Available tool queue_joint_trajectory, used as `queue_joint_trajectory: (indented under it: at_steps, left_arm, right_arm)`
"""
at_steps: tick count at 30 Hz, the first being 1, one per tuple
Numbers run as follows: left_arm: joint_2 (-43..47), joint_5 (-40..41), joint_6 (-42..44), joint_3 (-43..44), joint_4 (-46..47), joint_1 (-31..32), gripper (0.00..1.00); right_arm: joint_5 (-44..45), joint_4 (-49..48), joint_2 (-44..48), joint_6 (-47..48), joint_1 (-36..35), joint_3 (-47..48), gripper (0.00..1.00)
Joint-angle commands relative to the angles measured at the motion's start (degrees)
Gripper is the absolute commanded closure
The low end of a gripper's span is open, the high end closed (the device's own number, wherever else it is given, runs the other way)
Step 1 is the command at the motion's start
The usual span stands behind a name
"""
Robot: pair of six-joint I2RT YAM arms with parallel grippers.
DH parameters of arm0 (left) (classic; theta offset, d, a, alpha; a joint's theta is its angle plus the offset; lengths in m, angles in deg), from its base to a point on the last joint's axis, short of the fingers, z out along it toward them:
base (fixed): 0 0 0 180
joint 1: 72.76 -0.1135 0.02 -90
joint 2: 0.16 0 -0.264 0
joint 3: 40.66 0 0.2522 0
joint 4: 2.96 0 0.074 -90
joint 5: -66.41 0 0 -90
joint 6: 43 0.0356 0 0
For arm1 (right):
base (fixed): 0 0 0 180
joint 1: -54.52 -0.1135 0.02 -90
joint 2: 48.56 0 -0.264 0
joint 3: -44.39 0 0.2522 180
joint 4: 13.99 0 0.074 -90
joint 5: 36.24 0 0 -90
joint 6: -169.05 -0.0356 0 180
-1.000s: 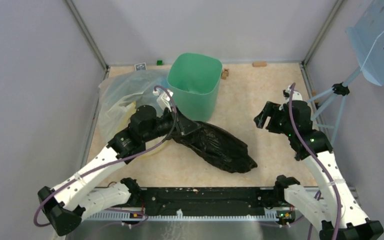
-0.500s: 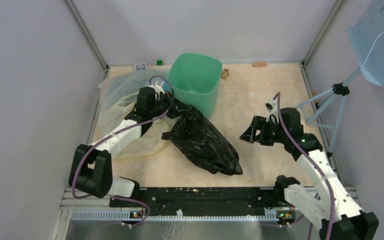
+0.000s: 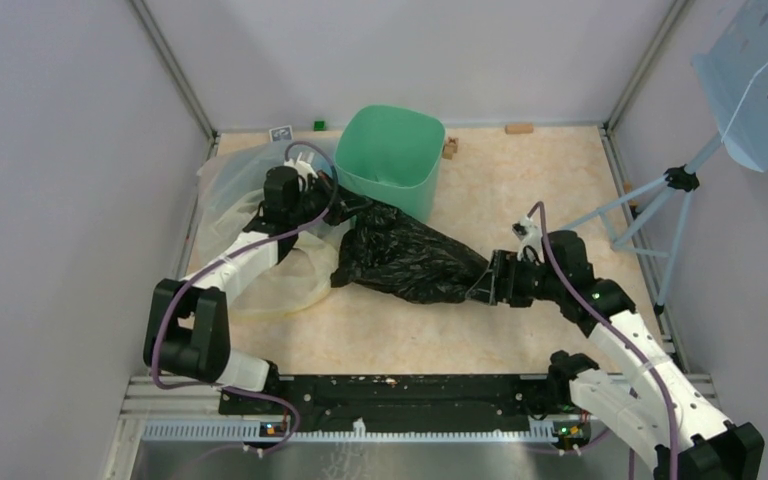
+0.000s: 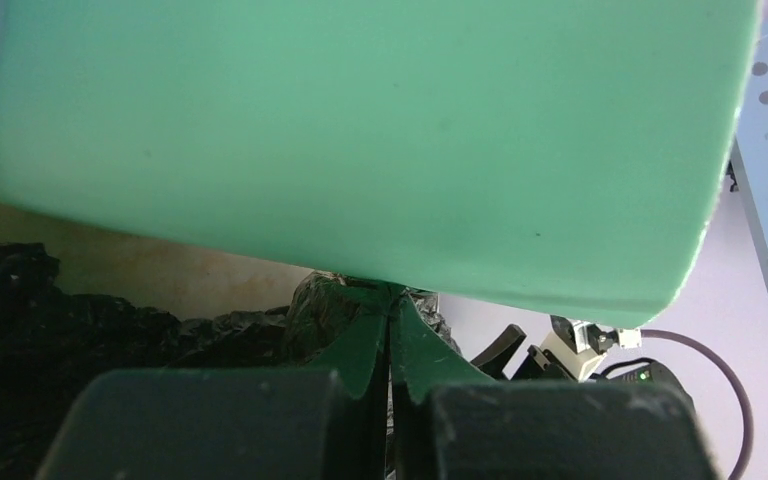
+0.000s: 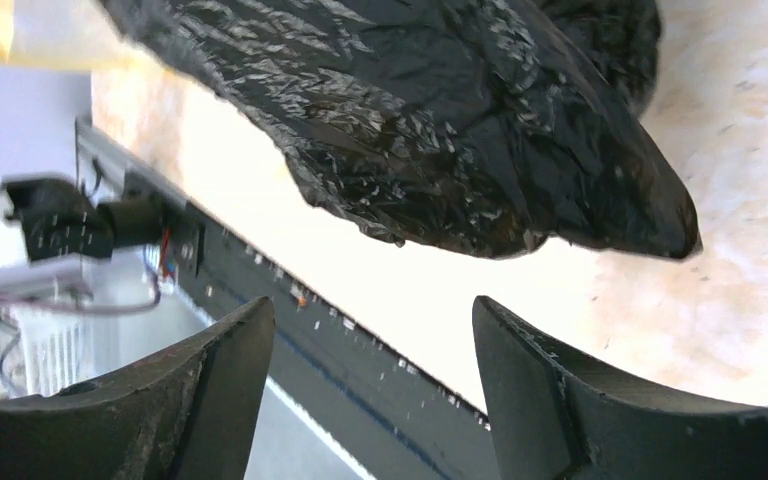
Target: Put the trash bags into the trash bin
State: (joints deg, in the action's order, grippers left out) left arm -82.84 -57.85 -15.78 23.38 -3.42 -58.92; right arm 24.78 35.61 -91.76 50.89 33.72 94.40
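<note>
The black trash bag (image 3: 410, 262) lies stretched across the table from the trash bin's foot towards the right arm. The mint-green trash bin (image 3: 415, 195) stands upright at the back, and its wall (image 4: 360, 130) fills the left wrist view. My left gripper (image 3: 346, 206) is shut on the bag's upper end, close against the bin's left side; its fingertips (image 4: 390, 300) pinch crinkled black plastic (image 4: 60, 345). My right gripper (image 3: 486, 286) stands open at the bag's lower right tip. The glossy bag (image 5: 440, 150) shows just ahead of the right gripper (image 5: 370, 305), and nothing is between its fingers.
A large clear bag (image 3: 240, 190) with yellowish contents lies at the left under the left arm. A pale blue perforated panel (image 3: 760, 80) on a stand is at the right wall. Small blocks (image 3: 520, 128) sit along the back edge. A black rail (image 3: 390, 395) runs along the front.
My left gripper has carried the bag's end down and back beside the bin, dragging the bag with it. My right gripper has come left and forward to the bag's lower tip, staying open.
</note>
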Motion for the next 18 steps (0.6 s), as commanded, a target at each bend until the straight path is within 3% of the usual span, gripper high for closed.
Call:
queue_joint_trajectory:
  at_steps: [1,5,12,14,18]
  left_arm:
    - [0.11,0.72,2.74,1.77,2.69,-1.3,1.0]
    - [-0.47,2.29,5.45,2.55,0.91,-2.33,1.0]
    - [-2.85,-2.75,9.38,2.7,0.55,-5.36,0.99]
    - [-2.46,-6.64,10.84,2.87,0.97,-5.63,0.9]
    - [1.42,-13.18,12.73,1.62,0.74,-5.63,0.52]
  right_arm:
    - [11.59,-8.23,0.8,-5.99,-0.3,-0.31,0.27]
    - [21.56,-10.06,0.53,-6.8,-0.21,0.98,0.27]
    - [20.05,-11.98,-8.25,-4.71,-0.21,2.69,0.29]
    - [19.37,-13.53,-9.56,-4.59,-0.18,2.6,0.28]
    - [18.0,-17.1,-12.26,-4.43,-0.15,3.08,0.28]
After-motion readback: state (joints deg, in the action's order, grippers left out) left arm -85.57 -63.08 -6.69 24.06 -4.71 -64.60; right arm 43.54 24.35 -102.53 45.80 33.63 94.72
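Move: Ahead and to the left of the open right hand hangs the black bag, its middle about 11 cm ahead, 12 left and 4 below; the bin is some 28 ahead and 17 left of that hand. The left hand grips the bag's upper corner beside the bin, whose middle lies about 11 cm ahead, 7 right and 6 below. From it the bag's middle is roughly 6 back and 11 right, and the clear bag 18 left, 2 ahead, 16 below. Sweeping forward about 7 cm along the black bag's free right end, the right hand drifts slightly right, then sinks 2-3 cm, turning some 15-20 degrees clockwise with its fingers kept wide. Meanwhile the left hand, beside the bin's near wall, shifts about 3 cm left and 2 down, and at the end its fingers part about a third around the gripped corner. ##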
